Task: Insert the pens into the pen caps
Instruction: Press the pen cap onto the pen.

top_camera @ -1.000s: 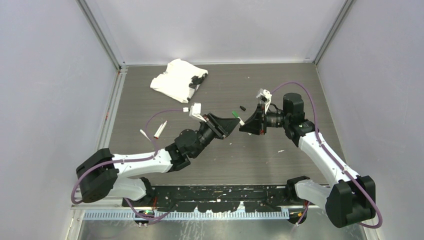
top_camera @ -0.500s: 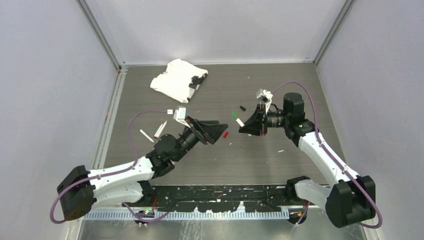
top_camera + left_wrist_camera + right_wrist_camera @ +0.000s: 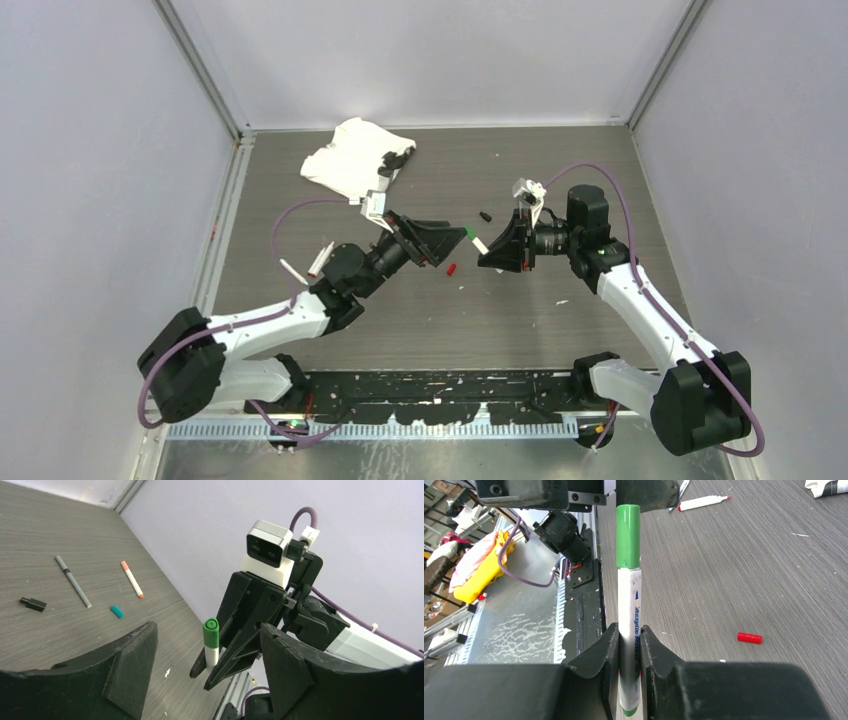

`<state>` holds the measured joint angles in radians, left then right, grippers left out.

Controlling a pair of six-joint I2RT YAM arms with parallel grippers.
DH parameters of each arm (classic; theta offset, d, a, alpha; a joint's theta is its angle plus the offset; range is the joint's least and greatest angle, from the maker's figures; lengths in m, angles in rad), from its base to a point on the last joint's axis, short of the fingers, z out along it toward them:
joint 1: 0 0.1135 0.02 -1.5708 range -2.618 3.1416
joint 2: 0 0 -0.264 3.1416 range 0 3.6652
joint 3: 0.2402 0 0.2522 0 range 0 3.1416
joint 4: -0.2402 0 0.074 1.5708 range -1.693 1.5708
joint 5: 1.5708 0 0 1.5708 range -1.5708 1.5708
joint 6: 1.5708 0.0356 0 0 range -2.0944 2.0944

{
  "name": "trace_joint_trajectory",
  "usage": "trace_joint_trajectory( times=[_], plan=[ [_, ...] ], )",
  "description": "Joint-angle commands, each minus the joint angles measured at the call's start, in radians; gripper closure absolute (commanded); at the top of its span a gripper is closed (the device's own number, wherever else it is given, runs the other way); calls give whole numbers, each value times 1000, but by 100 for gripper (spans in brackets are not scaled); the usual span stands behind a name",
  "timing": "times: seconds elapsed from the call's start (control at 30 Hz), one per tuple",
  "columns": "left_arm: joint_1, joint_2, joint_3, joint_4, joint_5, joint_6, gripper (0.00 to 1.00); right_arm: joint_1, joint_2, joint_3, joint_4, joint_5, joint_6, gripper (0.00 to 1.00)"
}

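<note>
My right gripper (image 3: 629, 630) is shut on a white pen (image 3: 628, 605) that wears a green cap (image 3: 628, 535) and points toward the left arm. In the top view that capped pen (image 3: 474, 239) sticks out of the right gripper (image 3: 487, 252) above the table's middle. My left gripper (image 3: 452, 245) is open just left of it, and its jaws frame the green cap (image 3: 211, 631) without touching. A red cap (image 3: 451, 268) lies below the two grippers. A black cap (image 3: 485, 215), a teal cap (image 3: 116, 611), a dark grey pen (image 3: 73, 581) and an orange-tipped pen (image 3: 132, 579) rest on the table.
A crumpled white cloth (image 3: 350, 160) lies at the back left. Two more white pens (image 3: 320, 258) lie on the left side, one red-tipped (image 3: 701, 502). Small white flecks (image 3: 561, 302) dot the wood-grain table (image 3: 520, 330). Grey walls close in the table on three sides.
The left gripper opened, let go of the green cap now on the pen, and drew back left. The red cap came into sight. The right arm stayed still.
</note>
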<state>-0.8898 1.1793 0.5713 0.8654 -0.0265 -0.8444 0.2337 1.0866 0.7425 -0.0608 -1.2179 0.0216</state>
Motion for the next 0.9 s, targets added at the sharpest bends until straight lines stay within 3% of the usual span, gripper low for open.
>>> trace_joint_trajectory(
  times=[0.0,0.4,0.87],
  plan=[
    [3,68,67,131,-14,-34,27,-3,-5,22,36,-15,4,99],
    [-3,185,127,186,7,-94,54,-3,-4,23,35,-13,4,99],
    [-14,203,142,185,22,-103,70,-3,-3,23,34,-9,5,99]
  ],
)
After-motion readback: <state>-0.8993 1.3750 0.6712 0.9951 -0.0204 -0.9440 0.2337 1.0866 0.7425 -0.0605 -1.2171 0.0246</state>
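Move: The green cap, on the end of the pen held in the right hand, lies about 5 cm to the left hand's right, 2 cm ahead and roughly 1 cm lower. On the table some 22 cm below the left hand, the red cap is almost underneath, about 1 cm ahead and 1 cm right; the black cap lies around 17 cm ahead and 10 cm right. From the right hand, the green cap is about 3 cm ahead, 3 cm left and 4 cm up. The left hand, fingers wide open to begin with, slides to its right and a little forward, about 4 cm in all, towards the green cap, going quickly at first and then easing off as its fingers close to less than half their starting gap, one tip on either side of the cap. The right hand stays still and keeps its pinch on the white pen barrel, holding the cap end out; whether the left fingertips already touch the cap can't be seen. ##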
